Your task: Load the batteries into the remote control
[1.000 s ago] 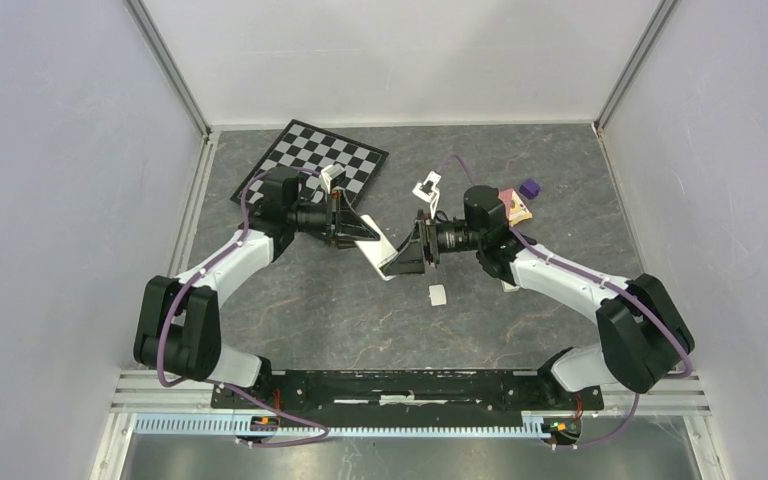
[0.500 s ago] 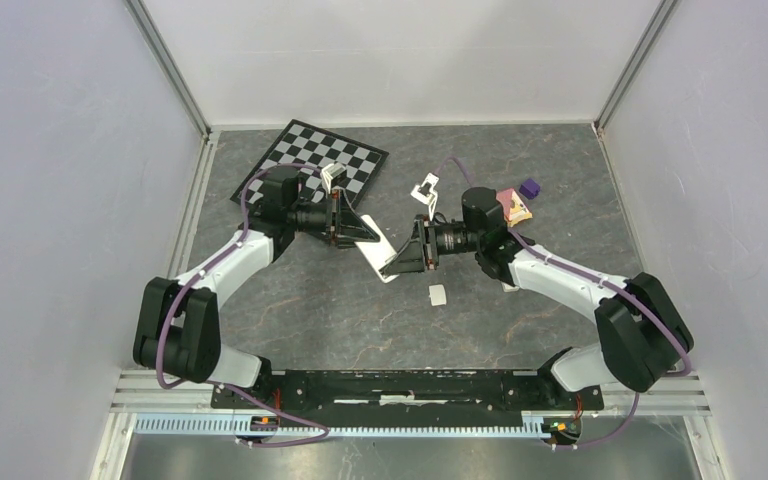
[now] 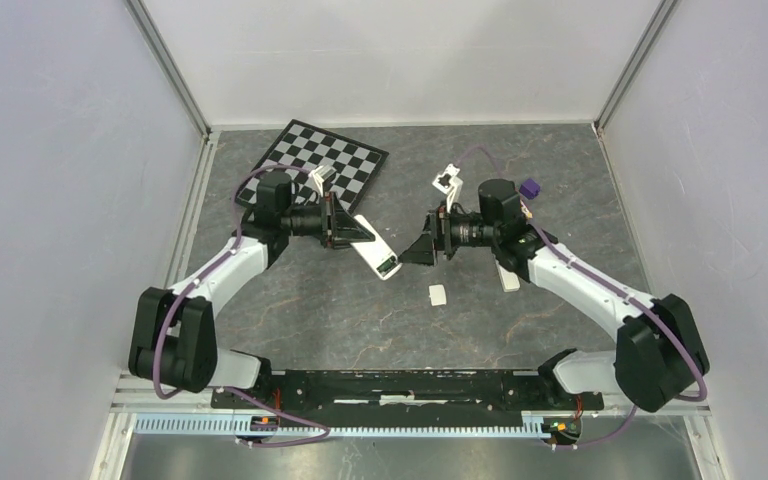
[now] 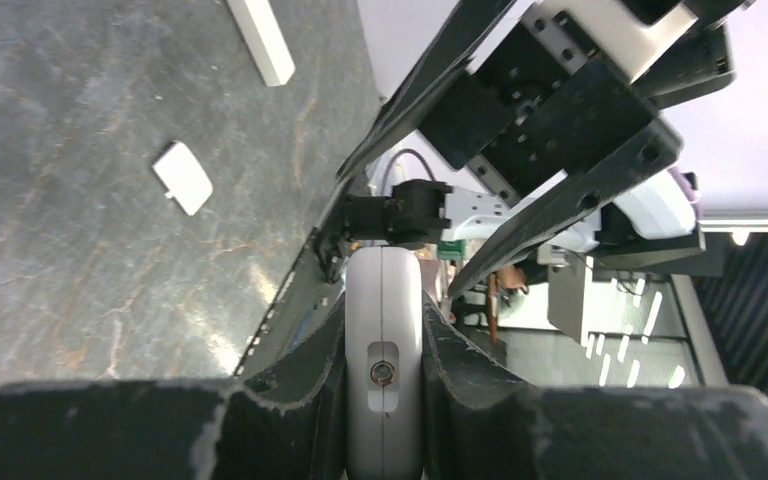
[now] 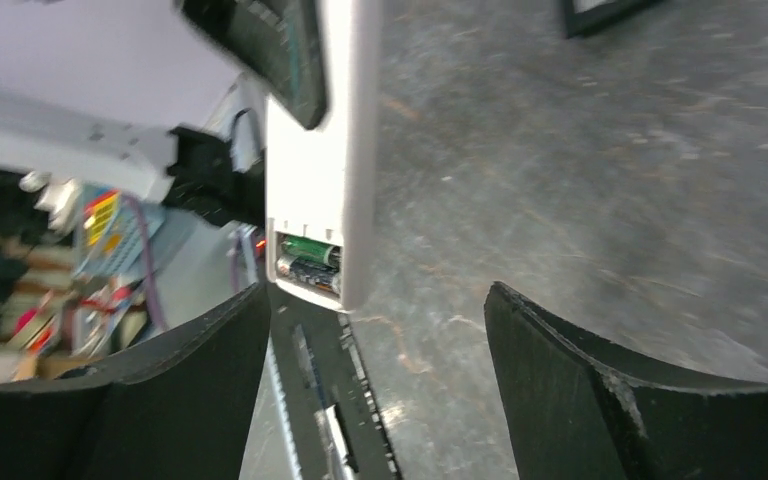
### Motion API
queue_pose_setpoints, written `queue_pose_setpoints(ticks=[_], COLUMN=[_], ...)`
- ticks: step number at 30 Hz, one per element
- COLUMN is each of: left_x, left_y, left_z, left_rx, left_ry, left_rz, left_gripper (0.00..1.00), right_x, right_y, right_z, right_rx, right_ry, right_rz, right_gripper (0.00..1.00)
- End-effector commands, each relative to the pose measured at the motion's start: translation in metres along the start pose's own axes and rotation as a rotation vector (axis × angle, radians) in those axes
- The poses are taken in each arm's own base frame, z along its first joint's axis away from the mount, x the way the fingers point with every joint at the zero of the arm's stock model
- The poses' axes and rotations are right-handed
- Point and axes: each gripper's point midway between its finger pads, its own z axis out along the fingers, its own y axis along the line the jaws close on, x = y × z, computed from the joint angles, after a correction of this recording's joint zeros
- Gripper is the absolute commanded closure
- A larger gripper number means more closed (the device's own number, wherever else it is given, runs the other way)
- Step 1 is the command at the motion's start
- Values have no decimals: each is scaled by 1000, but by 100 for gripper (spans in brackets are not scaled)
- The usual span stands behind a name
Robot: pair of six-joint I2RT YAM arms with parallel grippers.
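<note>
My left gripper is shut on the white remote control and holds it above the table, its open battery end pointing at the right arm. In the left wrist view the remote sits clamped edge-on between both fingers. The right wrist view shows the remote with its compartment uncovered. Two batteries lie in it side by side, one green-wrapped and one dark. My right gripper hangs open just right of that end, apart from it, with nothing between its fingers.
A small white battery cover lies on the table below the grippers. A thin pale stick lies near the right forearm. A chessboard sits at the back left, and a purple block behind the right wrist.
The right gripper has drawn back to the right, away from the remote's end, and its jaws stand wide. The left gripper still clamps the remote, shifted slightly left.
</note>
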Motion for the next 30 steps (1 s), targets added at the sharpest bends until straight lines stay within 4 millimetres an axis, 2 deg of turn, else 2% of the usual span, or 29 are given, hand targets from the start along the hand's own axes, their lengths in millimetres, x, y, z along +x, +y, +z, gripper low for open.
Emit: queue_pose_setpoints(ticks=[1, 5, 8, 11, 14, 18, 21, 25, 30], left_x=[-4, -8, -14, -12, -10, -10, -6, 1, 1], left_y=[16, 37, 49, 60, 59, 63, 69, 76, 73], left_z=[-7, -14, -24, -35, -45, -59, -65, -65, -65], left_rx=[-77, -166, -219, -275, -283, -324, -340, -337, -328], left_ry=[-101, -230, -351, -448, -525, -627, -667, -673, -674], left_rz=[135, 156, 133, 121, 138, 148, 126, 85, 81], left_gripper=[98, 98, 98, 98, 98, 98, 98, 98, 98], right_x=[-17, -3, 12, 24, 44, 79, 100, 111, 118], right_y=[-33, -77, -94, -107, -116, -128, -130, -126, -132], right_z=[-24, -46, -52, -55, -53, -50, -48, -46, -41], right_rx=[262, 479, 519, 571, 584, 569, 478, 370, 331], right_ry=[-32, 42, 152, 271, 385, 576, 688, 732, 774], right_rz=[-139, -358, -514, -509, -526, -691, -792, -863, -907], right_gripper=[19, 20, 20, 20, 20, 22, 23, 21, 20])
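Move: The battery cover lies flat on the table about 7 cm to the right of the right hand, roughly 1 cm ahead and some 20 cm below. The remote control in the left grip has its middle about 8 cm left of the right hand, 2 cm ahead and level in height; the spare remote lies on the table about 15 cm right of the cover and 8 cm farther out. From the left hand, the cover is some 18 cm right, 2 cm back and 21 cm below. With its fingers staying wide open, the right hand leaves the loaded end of the remote control and drops about 15 cm while going 9 cm right, swinging forward about 4 cm and back again, as its fingers tip from pointing left to pointing mostly down over the battery cover. The left hand keeps its grip on the remote control and carries it left and down, about 8 cm each way, turning it counter-clockwise by nearly 40 degrees. ##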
